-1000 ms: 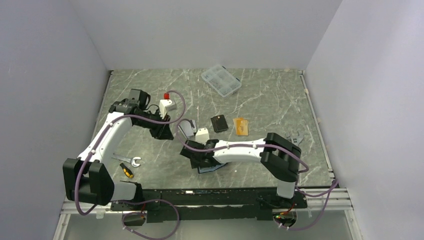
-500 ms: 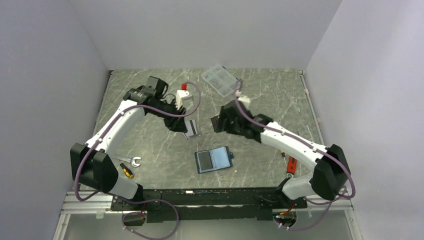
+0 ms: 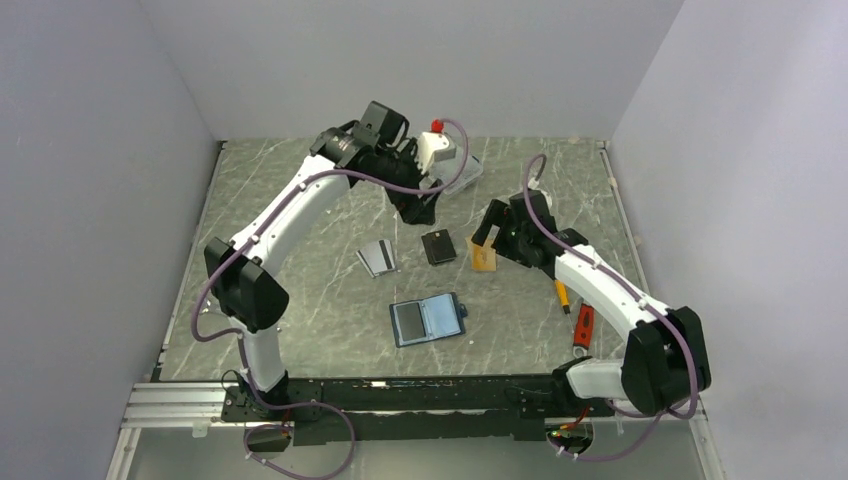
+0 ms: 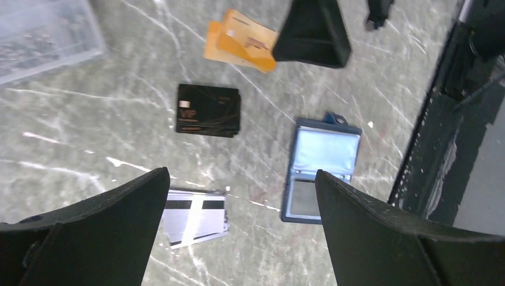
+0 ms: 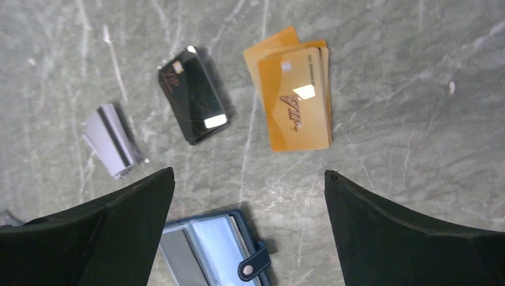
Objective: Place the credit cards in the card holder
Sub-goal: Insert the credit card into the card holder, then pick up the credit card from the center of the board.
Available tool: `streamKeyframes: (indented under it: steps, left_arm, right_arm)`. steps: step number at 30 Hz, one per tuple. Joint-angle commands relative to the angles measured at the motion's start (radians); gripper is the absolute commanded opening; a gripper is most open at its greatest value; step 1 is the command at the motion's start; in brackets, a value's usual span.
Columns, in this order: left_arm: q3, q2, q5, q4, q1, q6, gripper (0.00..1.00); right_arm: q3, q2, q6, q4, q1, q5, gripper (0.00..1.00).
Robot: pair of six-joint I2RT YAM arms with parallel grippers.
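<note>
The card holder (image 3: 428, 320) lies open and flat at front centre, light blue inside, with a grey rectangle showing in its left half. Behind it lie the credit cards: silver striped ones (image 3: 377, 258), a black one (image 3: 438, 247) and orange-gold ones (image 3: 484, 256). My left gripper (image 3: 417, 207) hangs open above the table just behind the black card (image 4: 208, 110), holding nothing. Also open and empty, my right gripper (image 3: 488, 236) hovers over the orange-gold cards (image 5: 295, 98). The holder (image 5: 208, 250) shows its snap tab in the right wrist view.
A clear plastic compartment box (image 3: 462, 168) sits at the back, partly under my left wrist. A yellow-handled screwdriver (image 3: 563, 297) and a red tool (image 3: 584, 325) lie at the right, beside my right arm. Grey walls enclose the table on three sides.
My left arm has swung from the silver cards toward the back centre and its jaws have opened wide. My right gripper has moved from the black card to the orange-gold cards and opened wider.
</note>
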Motion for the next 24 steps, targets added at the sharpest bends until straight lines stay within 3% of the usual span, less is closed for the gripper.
streamKeyframes:
  steps: [1,3,6,8,13,19,24]
  left_arm:
    - [0.118,0.032,-0.068,-0.102,0.035,-0.075,0.99]
    - [0.116,0.038,-0.015,-0.116,0.055,-0.08,0.99]
    - [0.078,0.02,-0.212,-0.066,-0.005,-0.04,0.99]
    - [0.051,0.015,-0.268,-0.036,-0.037,-0.027,0.99]
    - [0.082,0.103,-0.26,-0.031,-0.044,-0.119,0.99]
    - [0.088,0.13,-0.2,0.023,-0.052,-0.072,0.99]
    - [0.066,0.203,-0.163,0.157,-0.05,-0.148,0.99]
  right_arm:
    - [-0.016,-0.07,-0.004,0.129,-0.033,-0.074,1.0]
    - [-0.026,-0.079,0.0,0.153,-0.047,-0.097,1.0]
    - [-0.074,-0.096,0.028,0.196,-0.094,-0.146,1.0]
    - [-0.1,-0.099,0.045,0.224,-0.136,-0.19,1.0]
    - [-0.105,-0.08,0.023,0.231,-0.192,-0.208,1.0]
    - [-0.12,-0.005,0.012,0.276,-0.232,-0.227,1.0]
    - [-0.124,0.087,0.002,0.326,-0.259,-0.238,0.98]
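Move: The black cards lie about 4 cm ahead of the left hand, 5 cm to its right and some 24 cm below. At the same depth, the white cards lie 2 cm ahead and 8 cm left, the orange cards 3 cm ahead and 15 cm right, and the open card holder 13 cm back and 3 cm right. From the right hand, the black cards are about 2 cm ahead, 11 cm left and 11 cm below. The open left hand sinks some 6 cm, edging forward, towards the black cards; the right hand eases right-forward. ##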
